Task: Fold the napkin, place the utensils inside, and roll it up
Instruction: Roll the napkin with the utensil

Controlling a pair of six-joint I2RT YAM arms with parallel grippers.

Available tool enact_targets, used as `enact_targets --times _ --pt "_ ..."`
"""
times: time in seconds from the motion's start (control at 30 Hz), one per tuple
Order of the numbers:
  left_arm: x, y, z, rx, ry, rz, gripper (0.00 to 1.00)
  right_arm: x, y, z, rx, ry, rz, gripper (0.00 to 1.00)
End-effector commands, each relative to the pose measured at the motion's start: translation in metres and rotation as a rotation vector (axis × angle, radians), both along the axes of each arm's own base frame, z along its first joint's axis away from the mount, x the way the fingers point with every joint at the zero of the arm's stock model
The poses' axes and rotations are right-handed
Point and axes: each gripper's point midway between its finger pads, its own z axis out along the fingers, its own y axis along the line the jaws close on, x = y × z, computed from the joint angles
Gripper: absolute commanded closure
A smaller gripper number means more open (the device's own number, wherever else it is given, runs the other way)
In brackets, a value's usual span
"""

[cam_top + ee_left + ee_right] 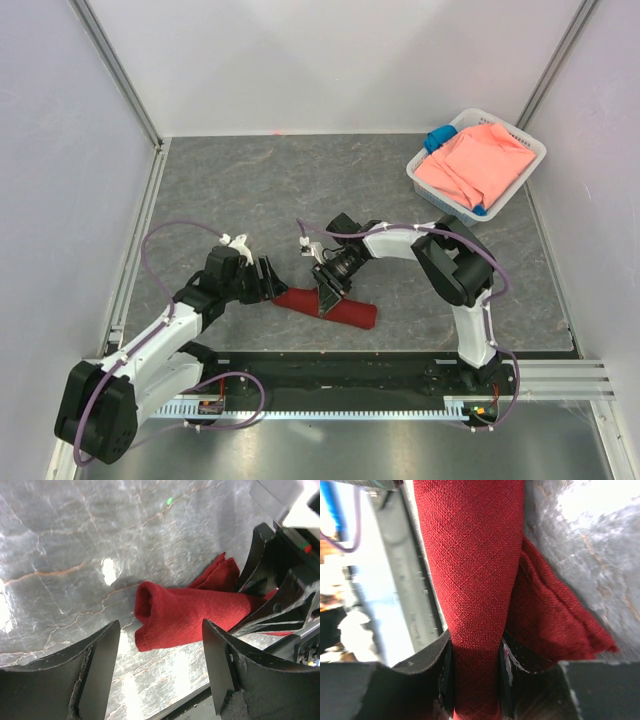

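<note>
The maroon napkin (345, 309) lies rolled into a long tube on the table near its front edge. My right gripper (328, 296) is shut on the roll's middle; in the right wrist view the roll (470, 580) runs up between both pads. My left gripper (268, 280) is open and empty just left of the roll's left end; in the left wrist view that open end (175, 617) lies ahead of the gap between my fingers (100, 665), which touch nothing. The utensils are hidden.
A white basket (428, 186) at the back right holds a salmon-pink cloth (478, 165) and a small blue cloth (438, 138). A black rail (340, 368) runs along the table's front edge. Walls enclose the left, right and back.
</note>
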Motion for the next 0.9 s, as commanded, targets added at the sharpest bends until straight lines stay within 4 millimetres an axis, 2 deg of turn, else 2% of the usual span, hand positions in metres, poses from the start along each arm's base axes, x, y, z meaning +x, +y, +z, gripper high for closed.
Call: enact_targets --times 0.0,0.23,0.37,0.57,0.67,0.7,0.77,0.8,0.87 --pt "0.003 -0.007 0.008 -0.062 -0.037 0.001 0.28 -0.014 -0.001 -0.006 0.038 0.173 0.019 0.6" --pt "0.002 -0.01 -0.004 -0.066 -0.015 -0.01 0.31 -0.012 -0.004 -0.015 0.04 0.266 0.0 0.6" --pt "0.002 -0.013 -0.01 -0.079 -0.012 -0.02 0.37 -0.01 -0.004 -0.017 0.038 0.263 0.0 0.59" --pt "0.006 -0.016 -0.015 -0.079 -0.007 -0.03 0.57 -0.004 -0.005 -0.018 0.005 0.237 -0.012 0.56" --pt "0.008 -0.016 -0.019 -0.076 -0.001 -0.028 0.69 0.001 -0.007 -0.018 -0.025 0.197 -0.027 0.48" --pt "0.008 -0.016 -0.02 -0.076 0.0 -0.028 0.74 0.006 -0.008 -0.017 -0.047 0.151 -0.036 0.41" --pt "0.008 -0.016 -0.024 -0.068 0.019 -0.027 0.77 0.011 -0.01 -0.013 -0.068 0.106 -0.053 0.32" --pt "0.008 -0.016 -0.025 -0.065 0.025 -0.029 0.81 0.018 -0.012 -0.007 -0.086 0.049 -0.067 0.26" --pt "0.008 -0.017 -0.029 -0.062 0.043 -0.033 0.86 0.027 -0.013 0.006 -0.096 -0.027 -0.089 0.19"
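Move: The napkin roll's left end lies about 2 cm right of the open left hand, level with it fore and aft and some 4 cm below. The roll's middle is already between the right fingers; from that hand the roll's right end is roughly 11 cm to the right and 3 cm back, its left end about 10 cm to the left and 1 cm ahead. A loose flap pokes out some 3 cm ahead and 3 cm left of the right hand. The roll's left end gets pinched by the left hand, which sinks about 3 cm, easing 1.5 cm to the right, and closes its wide-open fingers on it. Meanwhile the right hand, around the middle, swings its fingertips back towards the base by nearly 20 degrees and shifts about 1 cm back, pauses, then opens and starts to rise 1.5 cm, loosening its hold. ##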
